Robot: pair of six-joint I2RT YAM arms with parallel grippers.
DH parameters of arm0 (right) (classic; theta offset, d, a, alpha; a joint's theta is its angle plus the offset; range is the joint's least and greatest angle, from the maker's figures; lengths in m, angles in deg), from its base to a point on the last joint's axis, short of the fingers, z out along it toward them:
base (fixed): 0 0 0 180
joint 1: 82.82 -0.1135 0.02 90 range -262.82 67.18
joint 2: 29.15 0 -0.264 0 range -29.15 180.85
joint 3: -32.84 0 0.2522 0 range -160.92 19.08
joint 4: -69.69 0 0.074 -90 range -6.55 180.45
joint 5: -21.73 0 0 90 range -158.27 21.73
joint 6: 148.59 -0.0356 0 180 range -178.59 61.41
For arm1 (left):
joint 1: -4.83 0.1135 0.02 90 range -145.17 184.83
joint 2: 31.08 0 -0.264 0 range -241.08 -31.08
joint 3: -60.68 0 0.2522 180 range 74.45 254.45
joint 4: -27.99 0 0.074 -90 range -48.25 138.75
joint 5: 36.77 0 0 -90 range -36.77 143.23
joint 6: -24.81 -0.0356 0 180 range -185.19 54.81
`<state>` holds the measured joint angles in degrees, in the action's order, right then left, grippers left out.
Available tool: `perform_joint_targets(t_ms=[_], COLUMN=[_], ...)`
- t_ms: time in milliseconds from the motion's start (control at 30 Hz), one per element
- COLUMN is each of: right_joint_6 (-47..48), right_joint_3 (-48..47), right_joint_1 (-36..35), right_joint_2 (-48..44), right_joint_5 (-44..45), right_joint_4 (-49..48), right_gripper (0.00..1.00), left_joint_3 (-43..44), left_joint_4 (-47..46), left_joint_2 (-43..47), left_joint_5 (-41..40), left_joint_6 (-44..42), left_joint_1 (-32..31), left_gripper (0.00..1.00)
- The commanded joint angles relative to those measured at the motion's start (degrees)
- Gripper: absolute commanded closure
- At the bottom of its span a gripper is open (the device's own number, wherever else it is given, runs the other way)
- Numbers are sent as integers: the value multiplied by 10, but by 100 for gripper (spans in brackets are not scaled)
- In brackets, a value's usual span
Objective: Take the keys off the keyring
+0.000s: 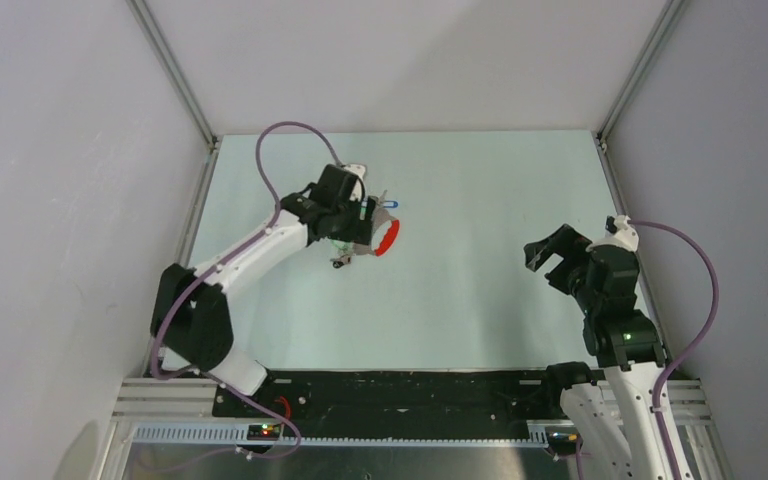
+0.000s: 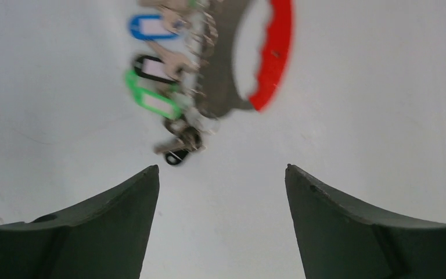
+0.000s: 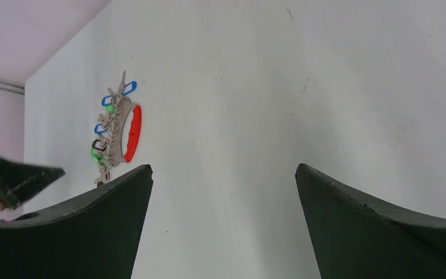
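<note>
The keys (image 2: pixel 177 87) lie in a silver cluster on the table, with blue, green and black plastic tags fanned out to the left. They hang on the keyring (image 2: pixel 276 52), a red arc beside a grey metal part. My left gripper (image 2: pixel 220 168) hovers just short of the cluster, open, with only bare table between its fingers. From above, the left wrist covers most of the keys (image 1: pixel 343 260), and the red keyring (image 1: pixel 388 238) pokes out on its right. My right gripper (image 1: pixel 552 256) stands open far to the right; its wrist view shows the keys (image 3: pixel 111 131) and keyring (image 3: pixel 132 133) in the distance.
The pale table (image 1: pixel 460 300) is walled by white panels with metal rails (image 1: pixel 175 70) at the back corners. A black base strip (image 1: pixel 410 395) runs along the near edge. A purple cable (image 1: pixel 290 135) loops over the left arm.
</note>
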<state>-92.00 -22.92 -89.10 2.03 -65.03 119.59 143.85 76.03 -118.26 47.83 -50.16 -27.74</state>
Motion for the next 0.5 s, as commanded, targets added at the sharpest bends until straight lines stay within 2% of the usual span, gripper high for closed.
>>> perform_joint_targets(t_ms=[0, 67, 133, 167, 233, 467], right_joint_6=[10, 12, 12, 12, 12, 9], right_joint_3=[-1, -2, -2, -2, -4, -8], right_joint_1=[-3, -4, -3, -3, -3, -2], right_joint_2=[-14, -16, -18, -19, -22, -43], right_joint_5=[-15, -18, -19, -19, -17, -12], right_joint_4=[-16, -17, -17, -17, -13, -2], right_gripper=[0, 0, 0, 0, 0, 0], left_joint_3=[42, 69, 99, 115, 119, 55], left_joint_4=[-23, -30, -29, -28, -17, -10], left_joint_2=[-73, -113, -158, -173, -210, -285], left_joint_5=[-30, -12, 8, 33, 79, 135], left_joint_6=[18, 21, 22, 24, 34, 53], left_joint_1=[63, 79, 92, 102, 113, 113], left_gripper=[16, 16, 23, 32, 40, 41])
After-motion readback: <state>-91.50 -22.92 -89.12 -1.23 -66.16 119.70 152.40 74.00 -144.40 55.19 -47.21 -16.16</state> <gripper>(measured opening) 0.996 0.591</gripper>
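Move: From the left hand, the green-tagged key and its ring at the holder's near end lie about 6 cm ahead, 4 cm to the left and some 13 cm below. The black key fob is roughly 3 cm nearer than the green tag, the black tag about 4 cm beyond it; the red handle lies some 9 cm ahead of the hand and 5 cm to its right, at the same depth. From the right hand the green tag is roughly 36 cm left, 15 cm ahead and 21 cm below. The left hand swings forward by some 7 cm and a little left while starting to sink, then drops almost straight down onto the near end of the key holder, about 12 cm in all, easing back a centimetre or two at the end. On the way the wrist tips the fingers more steeply down by some 15 degrees and turns about 10 degrees counter-clockwise, while the fingers close partway from wide open and stop still well apart, their tips coming down close on either side of the green tag's ring; a touch can't be made out. ##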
